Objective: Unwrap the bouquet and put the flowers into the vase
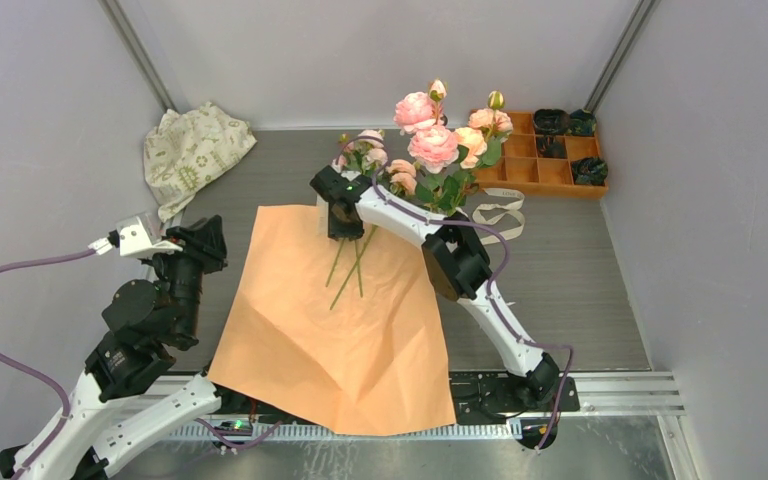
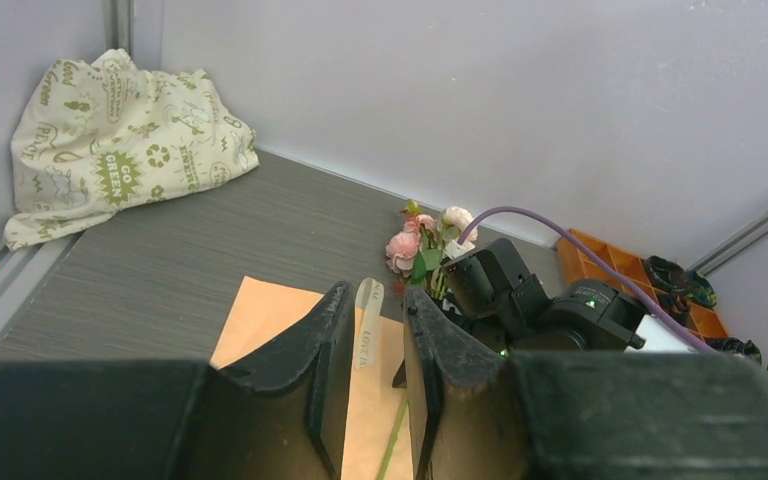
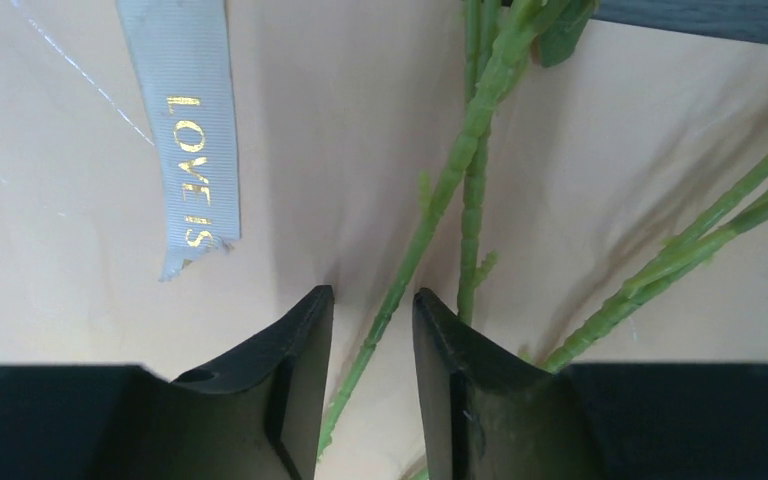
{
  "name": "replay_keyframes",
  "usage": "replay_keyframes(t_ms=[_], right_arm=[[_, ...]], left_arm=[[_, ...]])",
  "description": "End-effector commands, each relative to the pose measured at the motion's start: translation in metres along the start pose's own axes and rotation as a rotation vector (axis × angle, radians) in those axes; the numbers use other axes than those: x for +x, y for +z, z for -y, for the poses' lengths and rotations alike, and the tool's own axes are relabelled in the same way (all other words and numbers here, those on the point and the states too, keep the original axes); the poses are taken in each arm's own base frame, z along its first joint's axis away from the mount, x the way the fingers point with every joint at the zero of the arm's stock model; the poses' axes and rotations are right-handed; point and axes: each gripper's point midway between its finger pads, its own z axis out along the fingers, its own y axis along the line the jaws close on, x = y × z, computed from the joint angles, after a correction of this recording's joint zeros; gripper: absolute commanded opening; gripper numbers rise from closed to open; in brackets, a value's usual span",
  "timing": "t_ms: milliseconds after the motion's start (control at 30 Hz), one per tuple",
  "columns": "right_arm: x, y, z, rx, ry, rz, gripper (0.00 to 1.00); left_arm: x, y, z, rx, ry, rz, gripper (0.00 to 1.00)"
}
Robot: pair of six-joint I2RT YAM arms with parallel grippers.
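Observation:
The bouquet's orange paper [image 1: 330, 320] lies spread flat on the table. The flowers [image 1: 432, 145] rest across its far edge, pink blooms beyond it and green stems [image 1: 355, 262] on it. My right gripper [image 1: 343, 232] points down at the stems. In the right wrist view it [image 3: 372, 300] is open, with one stem [image 3: 400, 280] running between the jaws and a gap on each side. A cream ribbon strip [image 3: 192, 150] lies just beside it on the paper. My left gripper [image 2: 378, 295] is mostly shut and empty, left of the paper [image 1: 218, 240]. The vase is out of view.
Loops of cream ribbon [image 1: 500, 212] lie right of the blooms. An orange compartment tray [image 1: 535, 188] sits at the back right. A cream patterned cloth [image 1: 195, 150] is bunched in the back left corner. Grey walls close in three sides.

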Motion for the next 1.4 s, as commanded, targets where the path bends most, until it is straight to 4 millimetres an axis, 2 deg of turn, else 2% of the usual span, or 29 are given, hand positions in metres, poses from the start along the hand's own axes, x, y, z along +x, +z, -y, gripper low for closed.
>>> replay_keyframes(t_ms=[0,167,333,500,667,933,1100,1200,1367], right_arm=[[-0.009,0.006,-0.007,-0.029,0.027,0.020,0.38],[-0.007,0.005,-0.006,-0.032,0.029,0.013,0.21],[-0.005,-0.006,-0.005,-0.043,0.023,0.016,0.02],[-0.001,-0.030,-0.010,-0.052,-0.022,0.045,0.01],[-0.002,-0.070,-0.021,-0.058,-0.097,0.122,0.01],[-0.009,-0.148,-0.034,-0.094,-0.186,0.252,0.01],[-0.005,-0.188,-0.044,-0.127,-0.223,0.319,0.01],[-0.007,-0.214,-0.047,-0.126,-0.259,0.385,0.01],[-0.021,-0.274,-0.040,-0.151,-0.273,0.526,0.01]], left_arm=[[-0.004,0.001,0.006,0.019,-0.023,0.011,0.26],[-0.004,0.001,0.006,0.021,-0.024,0.011,0.26],[-0.003,0.001,0.006,0.023,-0.025,0.009,0.27],[-0.003,0.001,0.007,0.025,-0.027,0.009,0.27],[-0.003,0.001,0.007,0.024,-0.027,0.010,0.27],[-0.003,0.001,0.008,0.029,-0.032,0.009,0.27],[-0.002,0.002,0.011,0.035,-0.036,0.005,0.27],[-0.003,0.002,0.012,0.039,-0.039,0.005,0.27],[-0.001,0.004,0.014,0.039,-0.033,0.000,0.27]])
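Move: The right hand is low over the orange wrapping paper, with the flower stem already between its open fingers, about 1 cm below the hand point. The ribbon end lies some 4 cm ahead and 5 cm left, at paper level. The vase stands roughly 20 cm right and 8 cm back, its middle about 8 cm higher. From the left hand the stem is about 18 cm ahead, 20 cm right and 36 cm below. The right fingers pinch the stem, then lift it about 19 cm while drawing back 10 cm, fingertips swinging forward. ##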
